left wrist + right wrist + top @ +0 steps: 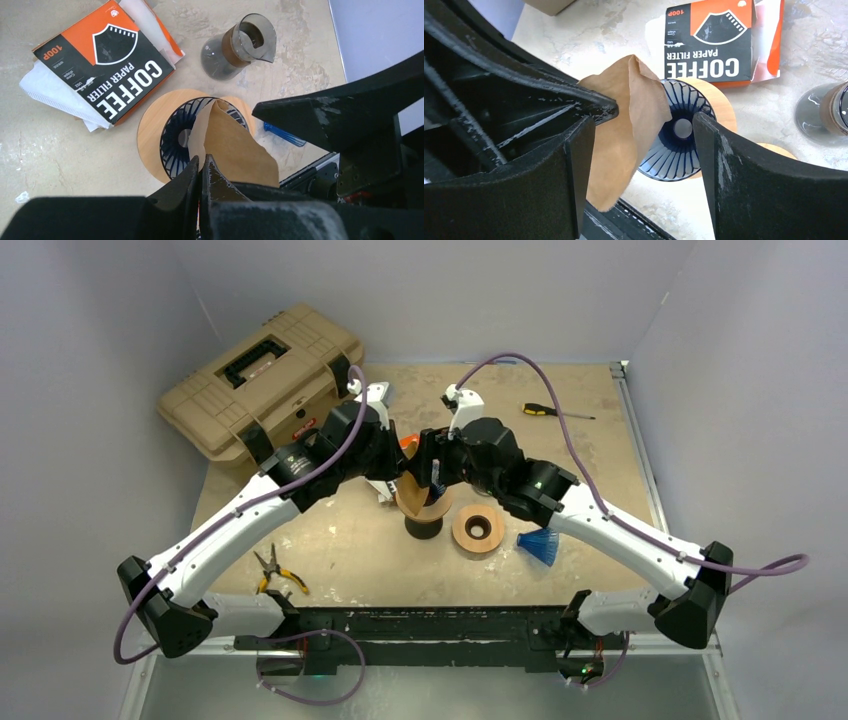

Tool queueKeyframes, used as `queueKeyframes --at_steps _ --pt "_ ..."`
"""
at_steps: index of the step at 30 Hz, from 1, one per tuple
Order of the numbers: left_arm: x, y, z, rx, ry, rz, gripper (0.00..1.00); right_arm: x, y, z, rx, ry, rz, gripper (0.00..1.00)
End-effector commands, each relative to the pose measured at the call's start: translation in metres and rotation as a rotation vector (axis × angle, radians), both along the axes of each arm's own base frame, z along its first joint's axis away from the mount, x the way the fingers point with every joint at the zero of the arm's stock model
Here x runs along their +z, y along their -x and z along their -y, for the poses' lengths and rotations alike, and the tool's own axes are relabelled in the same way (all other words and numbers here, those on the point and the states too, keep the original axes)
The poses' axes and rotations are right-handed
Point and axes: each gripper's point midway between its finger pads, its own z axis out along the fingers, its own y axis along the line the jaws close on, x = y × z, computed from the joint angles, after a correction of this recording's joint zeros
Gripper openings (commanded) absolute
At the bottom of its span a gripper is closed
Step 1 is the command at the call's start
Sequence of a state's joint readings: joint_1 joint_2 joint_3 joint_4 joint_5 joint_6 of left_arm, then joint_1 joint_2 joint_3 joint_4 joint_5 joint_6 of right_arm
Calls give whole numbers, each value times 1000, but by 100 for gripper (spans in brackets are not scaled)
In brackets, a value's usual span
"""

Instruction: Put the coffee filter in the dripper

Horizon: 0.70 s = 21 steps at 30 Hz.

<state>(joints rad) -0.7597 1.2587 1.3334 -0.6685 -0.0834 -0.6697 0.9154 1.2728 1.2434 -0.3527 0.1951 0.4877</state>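
A brown paper coffee filter [235, 145] hangs folded above the dripper [175, 137], a dark blue ribbed cone in a round wooden collar. My left gripper [202, 167] is shut on the filter's near edge. In the right wrist view the filter [624, 125] lies against the left finger of my right gripper [644, 162], which is open, and the dripper [679, 145] shows between its fingers. From above, both grippers meet over the dripper [423, 525], the left gripper [405, 478] beside the right gripper [437, 475].
An orange and black filter box [115, 75] lies behind the dripper, with a glass carafe [235, 47] to its right. A second wooden ring [478, 528], a blue piece [540, 545], pliers [278, 575], a screwdriver [550, 411] and a tan toolbox [260, 380] are on the table.
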Motion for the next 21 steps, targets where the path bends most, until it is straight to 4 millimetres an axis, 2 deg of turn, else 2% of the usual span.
queueKeyframes --at_steps 1,10,15,21 --pt "43 -1 3 -2 96 93 0 -1 -2 4 -14 50 9 72" --pt "42 1 -1 1 86 95 0 -13 -9 21 -86 120 12 56" --pt "43 1 -2 1 81 100 0 -22 -3 27 -83 151 -15 54" --pt "39 1 -4 10 67 95 0 -17 -1 28 -76 135 -6 55"
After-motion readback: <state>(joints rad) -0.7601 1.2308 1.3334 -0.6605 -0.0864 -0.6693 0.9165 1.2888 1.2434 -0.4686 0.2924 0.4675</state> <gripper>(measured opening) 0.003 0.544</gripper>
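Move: The filter's body hangs some 5 cm below the right hand, roughly 2 cm back and 2 to its left. The dripper's middle is about 15 cm below that hand, 3 cm back and 1 to its right. The coffee box lies 11 cm ahead and 2 left on the table; the carafe is 7 ahead and 15 right. From the left hand, already pinching the filter, the dripper is 3 cm back, 4 right and some 14 below. Down about 3 cm and a little over 2 cm to the right, the right hand sinks beside the held filter, rolling its left side down slightly while its fingers narrow from three-quarters to about half open, one finger ending against the paper near the mouth. The left hand keeps its pinch on the filter and eases up about 1 cm. ##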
